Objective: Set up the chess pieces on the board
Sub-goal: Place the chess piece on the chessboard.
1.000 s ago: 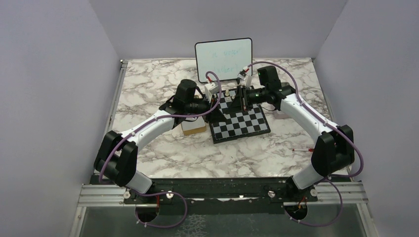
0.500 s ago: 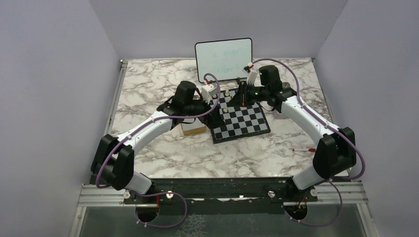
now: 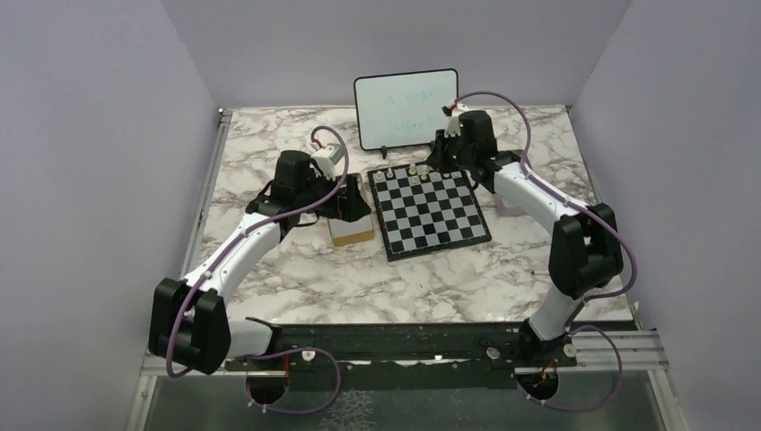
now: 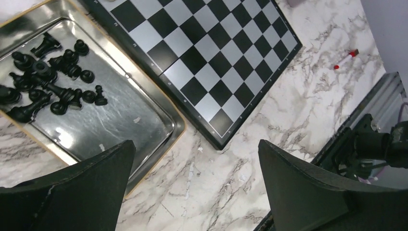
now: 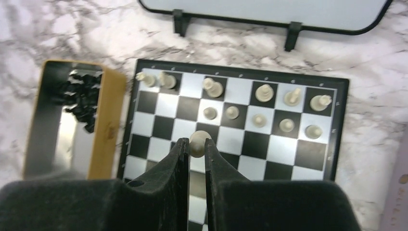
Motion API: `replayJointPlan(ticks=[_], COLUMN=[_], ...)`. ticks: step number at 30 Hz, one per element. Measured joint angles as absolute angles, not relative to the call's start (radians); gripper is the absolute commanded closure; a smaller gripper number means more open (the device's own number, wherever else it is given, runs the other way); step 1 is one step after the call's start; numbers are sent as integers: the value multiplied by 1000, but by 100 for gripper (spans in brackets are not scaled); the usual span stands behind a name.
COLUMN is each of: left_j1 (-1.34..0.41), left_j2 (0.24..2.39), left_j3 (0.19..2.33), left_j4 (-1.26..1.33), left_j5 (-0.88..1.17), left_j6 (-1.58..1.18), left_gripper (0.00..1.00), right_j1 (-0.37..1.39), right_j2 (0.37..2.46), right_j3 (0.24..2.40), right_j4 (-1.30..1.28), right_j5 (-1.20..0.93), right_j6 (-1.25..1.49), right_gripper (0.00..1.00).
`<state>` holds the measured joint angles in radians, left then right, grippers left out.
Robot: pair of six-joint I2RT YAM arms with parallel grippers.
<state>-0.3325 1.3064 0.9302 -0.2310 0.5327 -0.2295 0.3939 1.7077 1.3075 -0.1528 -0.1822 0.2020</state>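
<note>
The board [image 3: 432,218] lies mid-table with several pale chess pieces [image 5: 263,92] standing on its two far rows. My right gripper [image 5: 196,144] hangs above the board, shut on the round head of one pale chess piece [image 5: 197,138]. In the top view the right gripper [image 3: 440,151] is over the middle of the board's far edge. My left gripper [image 4: 195,192] is wide open and holds nothing. It hovers over bare marble by the board's near left corner [image 4: 219,130] and the metal tray [image 4: 144,120]. Black chessmen [image 4: 53,82] lie heaped in that tray.
A whiteboard [image 3: 406,108] on a stand rises just behind the board. The gold-rimmed tray [image 3: 352,232] sits against the board's left side. A small red-tipped marker [image 4: 347,58] lies on the marble to the right. A pale object [image 3: 508,206] rests by the board's right edge.
The left gripper opened wide and drew back left off the board to beside the tray. The right gripper pulled toward the far edge of the board, gripping a pale piece.
</note>
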Motion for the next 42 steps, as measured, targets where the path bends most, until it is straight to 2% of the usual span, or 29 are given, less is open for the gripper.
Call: replayJointPlan(ticks=[7,13,21,42], left_j1=[-334,-334,-334,-334], left_j2=[1163,1135,1133,1125], left_j3=[800,789,789,789], left_j4=[-244,-267,-279,-279], left_j5=[411,350,324,321], left_j6=[-239,-239,-235,-235], left_gripper=[1,1,1,1], right_j1=[395,398,402,407], right_j2=[1821,1909,2002,2091], right_j3=[1387,1477,1536,1536], right_j4=[-128,-118,-104,-96], right_j5=[-65,-41,-36,3], right_j6=[112,87,84,77], right_gripper=[84,84,84,83])
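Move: The right gripper already holds the white chess piece. Its empty square in the far row lies about 8 cm ahead, straight on, and some 11 cm below. A back-row piece stands about 3 cm left of that square, another (round-topped) about 3 cm right of it, and a pawn roughly 3 cm nearer. From the empty left gripper the square is some 20 cm ahead, 22 cm right and 14 cm below. Carry the held piece forward about 8 cm over the pawn row, sinking slightly, then lower it some 6 cm nearly straight down to the empty square, letting the fingers tip steeper by roughly 10 degrees and keeping their grip. Meanwhile draw the open left gripper a few centimetres left, back and down, away from the board, then hold it there. ##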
